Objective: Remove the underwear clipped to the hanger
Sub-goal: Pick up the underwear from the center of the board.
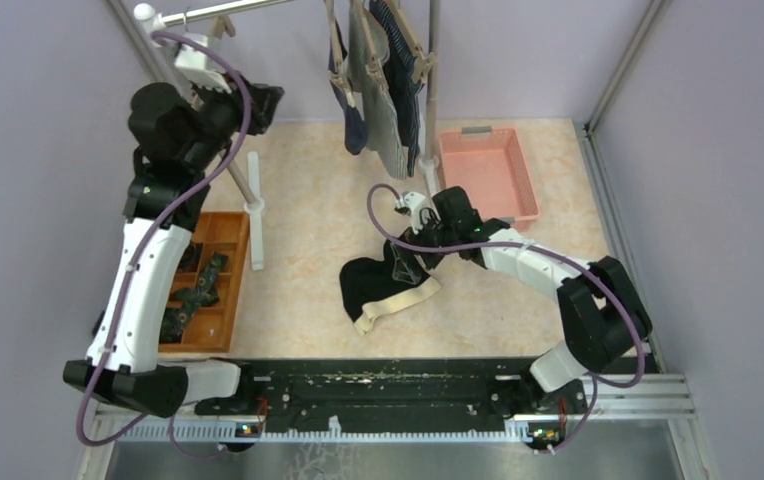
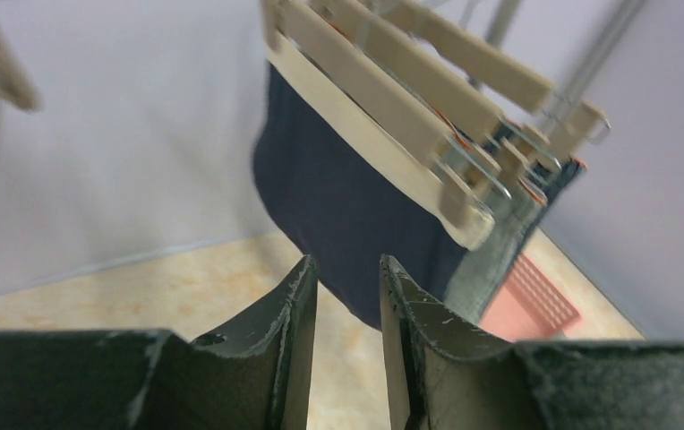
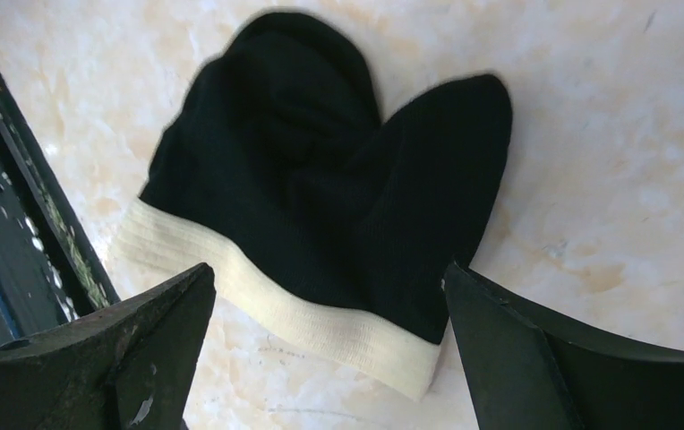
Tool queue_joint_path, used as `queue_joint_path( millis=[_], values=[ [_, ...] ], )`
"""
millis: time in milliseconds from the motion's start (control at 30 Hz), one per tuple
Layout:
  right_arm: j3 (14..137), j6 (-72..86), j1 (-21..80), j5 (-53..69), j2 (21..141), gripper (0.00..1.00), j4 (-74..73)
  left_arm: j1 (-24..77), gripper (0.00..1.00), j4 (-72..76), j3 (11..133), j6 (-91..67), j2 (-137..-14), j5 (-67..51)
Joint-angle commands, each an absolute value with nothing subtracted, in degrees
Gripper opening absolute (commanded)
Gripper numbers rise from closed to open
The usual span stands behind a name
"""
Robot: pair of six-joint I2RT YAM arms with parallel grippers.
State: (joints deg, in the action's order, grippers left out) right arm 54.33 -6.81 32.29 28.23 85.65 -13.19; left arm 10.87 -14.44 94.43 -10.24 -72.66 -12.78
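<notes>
Black underwear with a beige waistband (image 1: 378,288) (image 3: 320,197) lies crumpled on the table. My right gripper (image 1: 405,212) (image 3: 329,269) hovers just above it, open wide, with nothing between its fingers. Three more underwear hang clipped to separate wooden hangers (image 2: 392,98) at the back: a navy one (image 1: 351,115) (image 2: 347,206), a grey-white striped one (image 1: 383,120) and a dark-blue pinstriped one (image 1: 408,90). My left gripper (image 1: 270,105) (image 2: 347,262) is raised to the left of the navy one, short of it. Its fingers stand narrowly apart and empty.
A pink bin (image 1: 503,150) sits at the back right. A wooden tray (image 1: 238,240) with dark rolled bundles lies on the left. The rack's slanted pole (image 1: 243,180) and white foot (image 1: 255,225) stand beside my left arm; another upright pole (image 1: 433,60) rises behind the hanging garments.
</notes>
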Motion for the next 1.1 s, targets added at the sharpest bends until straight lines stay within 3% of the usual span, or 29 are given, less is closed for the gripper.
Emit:
queue_joint_path(
  millis=[0,433,700,867,900,933,1067],
  values=[
    [54.37,-7.17,34.37,26.83,88.39,0.99,-15.03,16.87,0.38,-11.88,92.15,-7.46,-73.4,-11.03],
    [60.84,-8.64,40.14,24.82,99.55,0.98,-16.52,19.38,0.39,-8.54,91.74,-7.99,-79.41,-8.48],
    [63.25,-9.93,41.07,23.44,102.13,0.58,-20.63,19.42,0.39,-6.52,92.8,-8.48,-80.71,-7.36],
    [64.85,-10.46,41.13,21.12,102.24,0.19,-22.69,19.42,0.39,-6.73,94.78,-8.34,-82.46,-7.03],
    [65.51,-10.73,41.2,20.46,102.2,0.05,-23.69,19.42,0.39,-6.74,95.0,-8.41,-82.71,-7.04],
    [66.3,-11.0,41.2,19.66,102.08,0.0,-25.01,19.42,0.39,-6.72,95.18,-8.51,-82.97,-6.85],
    [68.73,-13.03,41.22,19.34,97.66,0.0,-27.86,19.42,0.33,-5.78,96.3,-8.5,-83.88,-7.03]
  ],
)
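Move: The black underwear lies spread on the table below the open right hand, its middle about 6 cm to the left, 3 cm back and 10 cm down. The pink basket stands some 18 cm ahead and 14 cm to the right, and the rack's right foot roughly 16 cm ahead and 4 cm to the right, both low on the table. From the raised left hand the underwear is about 13 cm back, 18 cm to the right and 49 cm down. Right hand sinks about 8 cm and pinches the underwear near its waistband; left drifts right, forward and down. ##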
